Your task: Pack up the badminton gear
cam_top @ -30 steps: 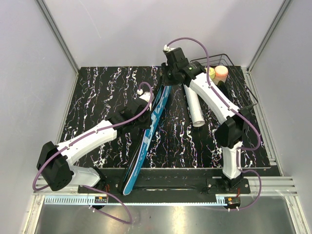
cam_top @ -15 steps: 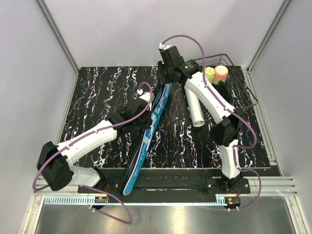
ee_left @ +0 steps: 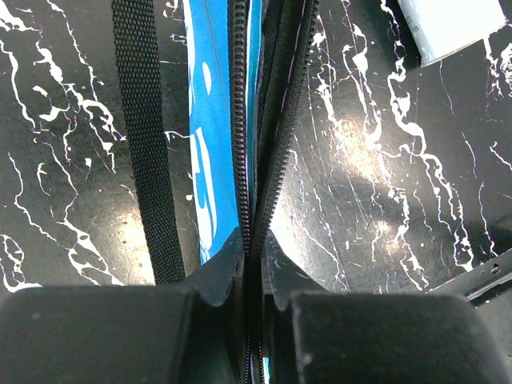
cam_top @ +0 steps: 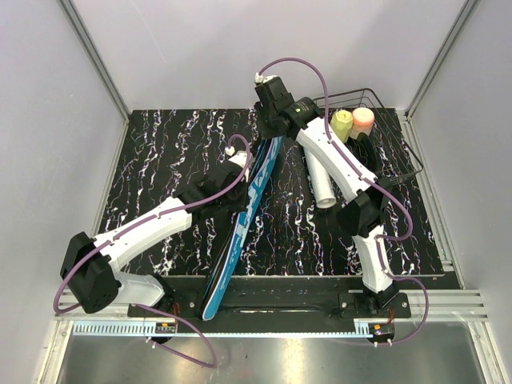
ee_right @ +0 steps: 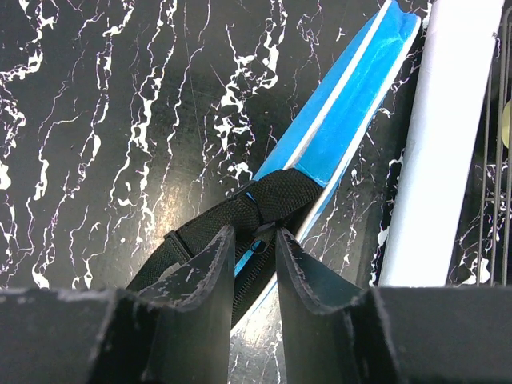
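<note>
The blue racket cover lies slanted from the table's near edge to the far middle. My left gripper is shut on its zipper edge about halfway along. In the left wrist view the jaws pinch both rows of zipper teeth, next to the blue cover face. My right gripper is at the cover's far end. There its narrowly parted fingers close on the zipper pull beside the black strap patch and the blue cover. The long white tube lies just right of the cover and shows as the white tube in the right wrist view.
A black wire basket stands at the far right corner, holding a yellow bottle and a pink bottle. Its wires run close beside the tube. A black strap lies on the marbled table left of the cover.
My right wrist has turned a little at the cover's far end. The left arm and the cover's near part have stayed put.
</note>
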Controlling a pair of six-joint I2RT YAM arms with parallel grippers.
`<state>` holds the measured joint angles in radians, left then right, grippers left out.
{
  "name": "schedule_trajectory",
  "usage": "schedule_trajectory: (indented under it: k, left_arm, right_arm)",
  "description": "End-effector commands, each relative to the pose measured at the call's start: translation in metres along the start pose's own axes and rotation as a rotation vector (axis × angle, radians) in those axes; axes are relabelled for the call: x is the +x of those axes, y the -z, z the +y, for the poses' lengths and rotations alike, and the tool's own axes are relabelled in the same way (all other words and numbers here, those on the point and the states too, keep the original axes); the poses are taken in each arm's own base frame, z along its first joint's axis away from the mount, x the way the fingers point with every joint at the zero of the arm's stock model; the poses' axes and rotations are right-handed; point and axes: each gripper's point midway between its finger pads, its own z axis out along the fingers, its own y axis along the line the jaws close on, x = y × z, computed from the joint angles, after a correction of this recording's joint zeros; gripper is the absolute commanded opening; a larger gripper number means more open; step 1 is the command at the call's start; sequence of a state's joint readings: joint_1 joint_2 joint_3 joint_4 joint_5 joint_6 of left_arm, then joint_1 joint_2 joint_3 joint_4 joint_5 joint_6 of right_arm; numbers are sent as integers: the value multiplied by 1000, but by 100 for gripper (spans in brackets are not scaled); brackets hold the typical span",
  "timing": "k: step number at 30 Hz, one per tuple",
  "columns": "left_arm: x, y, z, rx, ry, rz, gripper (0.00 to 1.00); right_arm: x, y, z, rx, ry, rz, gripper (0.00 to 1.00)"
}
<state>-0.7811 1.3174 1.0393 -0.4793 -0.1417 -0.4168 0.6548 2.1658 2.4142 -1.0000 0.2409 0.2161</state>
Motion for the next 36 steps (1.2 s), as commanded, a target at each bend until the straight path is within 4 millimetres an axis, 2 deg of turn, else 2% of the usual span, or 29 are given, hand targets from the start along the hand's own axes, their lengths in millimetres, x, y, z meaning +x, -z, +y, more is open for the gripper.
schedule_trajectory:
  k: [1,10,12,17,18,19,21,23,30,31,36]
  left_arm:
    - [-28,8,-18,76,5,-91,0]
    - [-30,12,-18,78,3,-100,0]
    - [-29,12,-18,77,3,-101,0]
    - [-30,13,-17,77,3,-104,0]
    - [-29,13,-17,77,3,-102,0]
    - [-30,13,-17,77,3,-104,0]
    - [-28,12,-17,75,3,-100,0]
    - [-28,12,-17,75,3,-100,0]
    - [-28,12,-16,74,3,-102,0]
    - [-27,12,-16,73,3,-99,0]
    - [-28,10,-14,63,6,-103,0]
  right_arm:
    - [-8,3,-3,32,0,-27,33]
    - [-1,-10,10,-18,-79,-20,36]
    - [-8,-11,12,-27,-98,-54,36]
    - [-8,-13,16,-85,-159,-86,36]
    - [-16,-12,19,-106,-174,-123,35]
    - [-11,-11,17,-111,-183,-123,34]
    - [-21,-8,19,-142,-202,-172,33]
    - [-18,-6,14,-155,-233,-175,32]
    - [-24,-5,5,-225,-280,-203,22]
    - [-22,-5,6,-233,-275,-200,15]
    - [-23,5,13,-288,-273,-202,1]
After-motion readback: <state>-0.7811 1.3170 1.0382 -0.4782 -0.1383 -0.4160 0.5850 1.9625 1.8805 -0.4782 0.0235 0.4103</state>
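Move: The bag's black zip end lies about 3 cm below the right gripper's open fingertips, about 1 cm ahead and 1 cm left, just behind the bunched strap. The white tube's middle is some 16 cm to this gripper's right, level with it and 17 cm down; the yellow cup is about 26 cm right, 10 ahead and 14 down. From the left gripper, the zip end is some 20 cm ahead, 7 right and 5 up. Lower the right gripper about 2 cm onto the zip end while easing it about as far left and a little forward. Then, staying nearly in place, roll it some 20 degrees, left side rising, so its fingers point more to the left, and shut them to pinch the black edge behind the strap. Keep the left gripper still, holding the zip edges together mid-bag. ##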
